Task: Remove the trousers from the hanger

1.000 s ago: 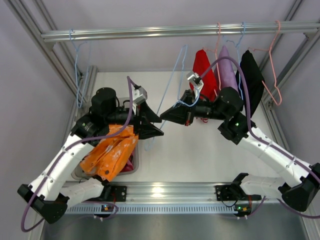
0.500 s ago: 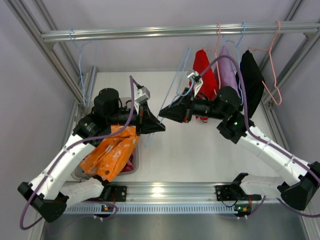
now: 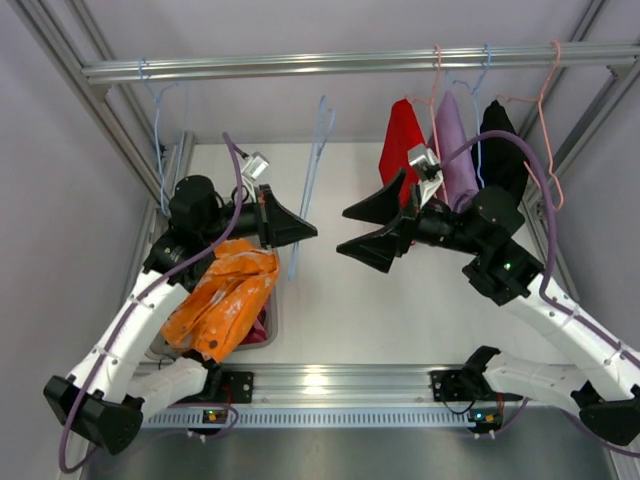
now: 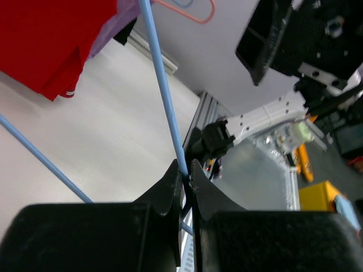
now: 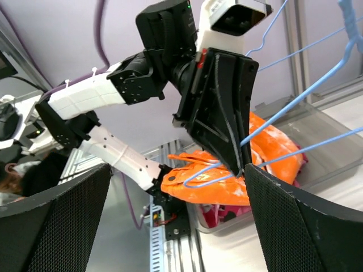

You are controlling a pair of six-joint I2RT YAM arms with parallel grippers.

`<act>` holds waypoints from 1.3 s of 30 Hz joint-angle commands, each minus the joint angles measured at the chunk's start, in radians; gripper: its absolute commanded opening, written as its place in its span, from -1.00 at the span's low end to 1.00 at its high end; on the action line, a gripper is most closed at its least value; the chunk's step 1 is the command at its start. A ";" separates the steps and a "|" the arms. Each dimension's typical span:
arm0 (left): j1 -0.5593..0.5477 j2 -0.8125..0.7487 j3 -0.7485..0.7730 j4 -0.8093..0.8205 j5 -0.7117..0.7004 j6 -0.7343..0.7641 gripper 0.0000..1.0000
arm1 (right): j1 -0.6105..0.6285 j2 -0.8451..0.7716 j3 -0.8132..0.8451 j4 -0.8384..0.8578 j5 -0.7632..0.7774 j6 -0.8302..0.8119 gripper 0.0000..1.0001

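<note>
My left gripper point(image 3: 303, 232) is shut on the lower wire of an empty blue hanger point(image 3: 312, 170), which stands nearly upright below the rail. The left wrist view shows the fingers point(image 4: 170, 181) pinching the wire point(image 4: 164, 96). My right gripper point(image 3: 342, 232) is wide open and empty, just right of the hanger and not touching it. The orange trousers with white blotches point(image 3: 225, 300) lie heaped over a clear bin point(image 3: 272, 322) at the left. The pink camouflage trousers point(image 5: 258, 212) lie under them. In the right wrist view my open right gripper point(image 5: 177, 173) faces the left gripper point(image 5: 237, 169) and the orange trousers point(image 5: 227, 184).
A metal rail point(image 3: 300, 66) crosses the back. An empty blue hanger point(image 3: 158, 130) hangs at its left. Red point(image 3: 402, 135), purple point(image 3: 456, 145) and black point(image 3: 503, 150) garments hang on hangers at the right. Frame posts stand on both sides.
My right gripper has let go of the blue hanger, opened and drawn back to the right. My left gripper has pulled back left, and the hanger has swung upright towards the rail.
</note>
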 commanded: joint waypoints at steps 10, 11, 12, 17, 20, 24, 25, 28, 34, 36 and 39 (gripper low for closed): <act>0.292 0.122 -0.034 0.509 -0.014 -0.470 -1.00 | 0.007 -0.072 -0.006 -0.109 0.054 -0.134 0.99; 0.298 0.134 0.000 0.511 -0.023 -0.487 -1.00 | 0.008 -0.073 -0.006 -0.115 0.059 -0.137 0.99; 0.302 0.148 0.017 0.521 -0.025 -0.492 -1.00 | 0.008 -0.076 -0.009 -0.118 0.061 -0.141 0.99; 0.326 0.200 0.086 0.543 -0.061 -0.530 -1.00 | 0.007 -0.084 -0.021 -0.105 0.062 -0.133 0.99; 0.331 0.218 0.108 0.546 -0.061 -0.537 -1.00 | 0.006 -0.085 -0.026 -0.101 0.064 -0.133 0.99; 0.337 0.217 0.097 0.612 -0.039 -0.583 -1.00 | 0.006 -0.090 -0.029 -0.108 0.057 -0.139 0.99; 0.337 0.209 0.091 0.614 -0.028 -0.583 -1.00 | 0.006 -0.093 -0.029 -0.109 0.059 -0.141 0.99; 0.337 0.177 0.079 0.649 0.010 -0.558 -1.00 | 0.007 -0.093 -0.038 -0.108 0.054 -0.142 0.99; 0.335 0.104 0.057 0.548 0.046 -0.454 -1.00 | 0.008 -0.084 -0.047 -0.094 0.045 -0.133 0.99; 0.335 0.071 0.037 0.494 0.041 -0.437 -1.00 | 0.006 -0.078 -0.047 -0.091 0.045 -0.131 0.99; 0.337 0.041 0.005 0.445 0.021 -0.409 -1.00 | 0.006 -0.070 -0.050 -0.082 0.042 -0.124 0.99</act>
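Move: The left hand holds the empty blue hanger; its hook is bound for a stretch of the rod about 20 cm ahead, 12 cm left and 20 cm above this hand. Another empty hanger hangs some 27 cm to the hand's left and 20 cm ahead; the red trousers hang about 16 cm right, 17 cm ahead. The orange trousers lie level with it, 23 cm left and 33 cm below. From the right hand that rod spot is roughly 25 cm ahead, 16 cm left and 13 cm up. Still pinching the empty blue hanger, the left hand swings it forward about 11 cm and some 5 cm to the left, up to the rod, then eases back about 3 cm while rising some 7 cm, its fingers tipping upward and swinging counter-clockwise by about 15 degrees each. The right hand, open and free of the hanger, sinks a couple of centimetres and shifts slightly right. ##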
